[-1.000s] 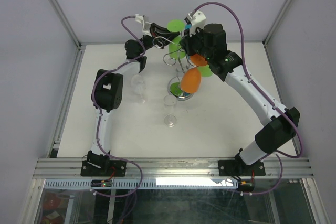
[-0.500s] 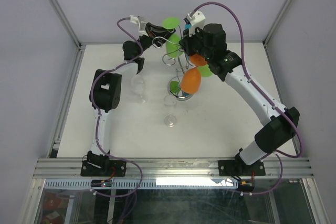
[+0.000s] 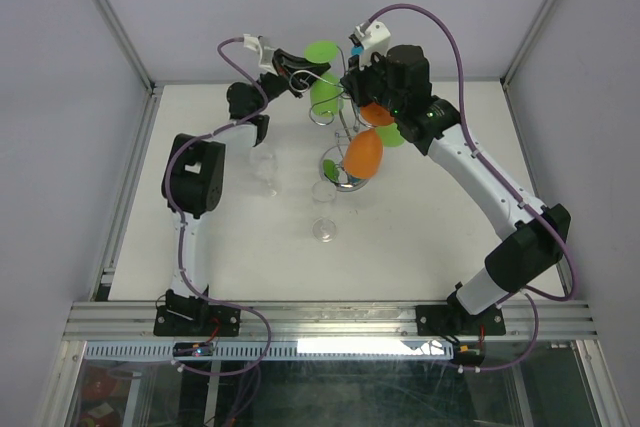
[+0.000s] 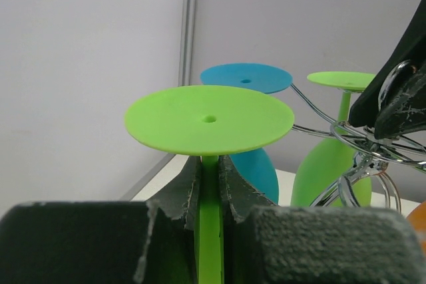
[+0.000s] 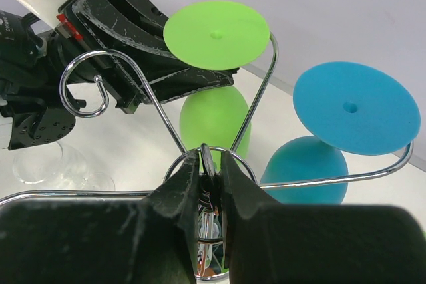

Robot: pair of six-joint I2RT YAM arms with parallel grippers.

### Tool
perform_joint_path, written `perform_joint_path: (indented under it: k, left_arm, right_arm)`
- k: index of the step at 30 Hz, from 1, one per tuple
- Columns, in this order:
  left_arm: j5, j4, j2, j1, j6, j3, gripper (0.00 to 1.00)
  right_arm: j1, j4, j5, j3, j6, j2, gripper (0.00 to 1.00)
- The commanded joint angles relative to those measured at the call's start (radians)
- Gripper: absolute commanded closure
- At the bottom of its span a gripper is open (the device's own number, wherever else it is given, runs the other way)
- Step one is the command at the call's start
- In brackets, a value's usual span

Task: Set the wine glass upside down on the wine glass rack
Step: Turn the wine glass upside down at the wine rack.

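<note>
A green wine glass (image 4: 210, 119) hangs upside down, foot up, with my left gripper (image 4: 210, 164) shut on its stem. From above, the green wine glass (image 3: 327, 94) is just left of the chrome wine glass rack (image 3: 345, 127). My right gripper (image 5: 212, 164) is shut on the rack's top ring (image 5: 212, 154). In the right wrist view the green glass's foot (image 5: 216, 34) sits over the end of one wire arm (image 5: 256, 101); whether it rests on it I cannot tell. My left gripper (image 3: 313, 69) and right gripper (image 3: 352, 75) are close together at the rack's top.
A blue glass (image 5: 356, 108) hangs inverted on a neighbouring arm. Orange glasses (image 3: 364, 152) and another green glass (image 4: 339, 79) hang on the rack too. Two clear glasses (image 3: 265, 162) (image 3: 323, 215) stand on the white table (image 3: 450, 237). An empty curled arm (image 5: 83, 84) points left.
My left arm has shifted slightly left, carrying the green glass a little away from the rack's post. The right gripper has stayed on the rack's top.
</note>
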Motion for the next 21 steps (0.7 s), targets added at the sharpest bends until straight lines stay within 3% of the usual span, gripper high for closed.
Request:
perform_joint_path:
  k: [1, 6, 13, 15, 21]
  left_arm:
    - [0.066, 0.007, -0.081, 0.006, 0.047, -0.031, 0.94]
    - [0.065, -0.045, -0.123, 0.007, 0.112, -0.083, 0.75]
    - [0.046, -0.087, -0.177, 0.022, 0.151, -0.139, 0.62]
    - [0.032, -0.098, -0.199, 0.032, 0.162, -0.165, 0.54]
    - [-0.012, -0.175, -0.285, 0.076, 0.213, -0.237, 0.48]
  right_arm:
    - [0.008, -0.056, -0.016, -0.002, -0.006, 0.017, 1.00]
    - [0.008, -0.058, -0.020, 0.006, -0.002, 0.023, 1.00]
    - [0.008, -0.058, -0.016, 0.010, 0.000, 0.023, 1.00]
    - [0.008, -0.059, -0.017, 0.013, 0.000, 0.022, 1.00]
    - [0.008, -0.057, -0.024, 0.026, 0.004, 0.024, 1.00]
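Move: The green wine glass is upside down with its stem between the left fingers, its middle about 4 cm below them, its foot above. From the left hand, the rack's hub in the right fingers is some 7 cm right and 5 back. The blue glass hangs about 10 cm right and 1 farther out; an empty rack curl is some 5 cm left and 3 back. From the right hand, the green glass lies about 7 cm left and 5 forward. Open the left gripper to about half to let go of the green glass's stem, easing back about 1 cm. Sink some 2.5 cm with the fingers coming apart, then draw away left about 3 cm from the glass, rolling the wrist a little. Keep the right hand still, with its grip on the rack's hub. ##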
